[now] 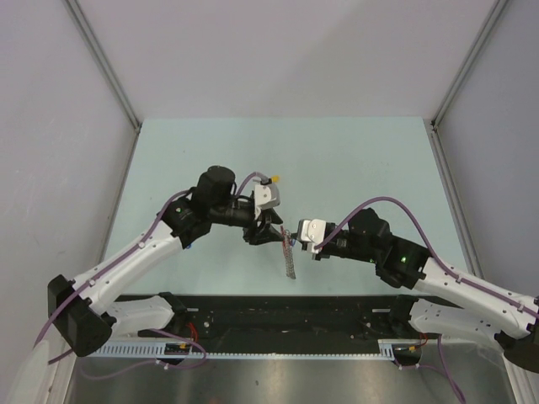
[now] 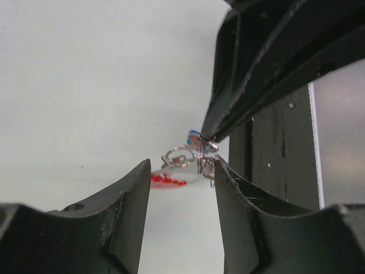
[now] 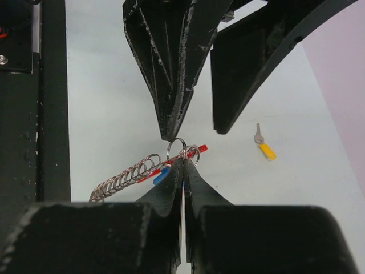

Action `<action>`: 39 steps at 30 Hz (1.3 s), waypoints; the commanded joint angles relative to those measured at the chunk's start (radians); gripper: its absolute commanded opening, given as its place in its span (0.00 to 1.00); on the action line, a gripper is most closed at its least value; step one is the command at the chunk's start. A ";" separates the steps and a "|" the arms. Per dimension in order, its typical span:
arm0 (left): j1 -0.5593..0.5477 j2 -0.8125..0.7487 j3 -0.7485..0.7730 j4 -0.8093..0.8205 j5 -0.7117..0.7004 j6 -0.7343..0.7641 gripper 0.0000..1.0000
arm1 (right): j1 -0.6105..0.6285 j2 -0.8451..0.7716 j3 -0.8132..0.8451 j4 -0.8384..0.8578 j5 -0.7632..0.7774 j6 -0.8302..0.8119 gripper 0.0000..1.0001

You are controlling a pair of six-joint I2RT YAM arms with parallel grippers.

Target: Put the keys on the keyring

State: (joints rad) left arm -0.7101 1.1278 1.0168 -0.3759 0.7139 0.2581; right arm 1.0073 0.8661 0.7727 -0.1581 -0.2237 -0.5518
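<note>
The keyring (image 3: 122, 180), a silvery chain of rings with a red tag (image 3: 198, 150), hangs from my right gripper (image 3: 184, 161), which is shut on its top rings. A blue-capped key (image 3: 161, 174) sits against the left finger. In the top view the chain (image 1: 290, 259) dangles below the right gripper (image 1: 294, 239). My left gripper (image 2: 182, 171) is open, its fingertips on either side of the rings (image 2: 179, 157) without pinching them. A yellow-capped key (image 3: 263, 147) lies on the table beyond the grippers.
Both arms meet over the near middle of the pale green table (image 1: 354, 160). A black rail (image 1: 278, 307) runs along the near edge, just under the hanging chain. Grey walls enclose the table on three sides.
</note>
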 commanded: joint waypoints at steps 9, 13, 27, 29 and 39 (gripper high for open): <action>0.006 0.084 0.118 -0.190 0.205 0.176 0.45 | -0.001 -0.006 0.056 0.019 -0.028 -0.013 0.00; 0.005 0.093 0.118 -0.173 0.206 0.161 0.43 | -0.001 -0.004 0.060 0.019 -0.031 -0.014 0.00; -0.006 0.122 0.134 -0.182 0.203 0.136 0.19 | 0.010 0.017 0.076 -0.001 -0.028 -0.014 0.00; -0.006 0.118 0.129 -0.179 0.202 0.129 0.05 | 0.014 0.019 0.080 -0.004 -0.023 -0.011 0.00; 0.000 0.007 0.029 -0.035 0.049 -0.026 0.00 | 0.047 -0.021 0.089 -0.070 0.064 0.016 0.00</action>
State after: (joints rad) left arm -0.7162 1.2171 1.0817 -0.4957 0.8299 0.3176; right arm 1.0370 0.8825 0.8104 -0.2138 -0.2024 -0.5522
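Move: At the right hand's shut fingertips the keyring is still held; its top loops lie about 1 cm back, 1 cm right and 2 cm below the half-open left fingers, and about 1 cm left of the right hand point. The blue key is by those loops, roughly 1 cm back, 2 cm right and 3 cm below the left hand. The red key hangs about level fore and aft with the left hand, 1 cm right and 4 cm below. Easing back and down about 1.5 cm each towards the keyring's top loops beside the right fingertips, the left hand turns some 10 degrees clockwise, then nearly stops and shuts its half-open fingers, pinching the loops. The right hand stays in place, fingers shut, keeping its hold on the keyring. ##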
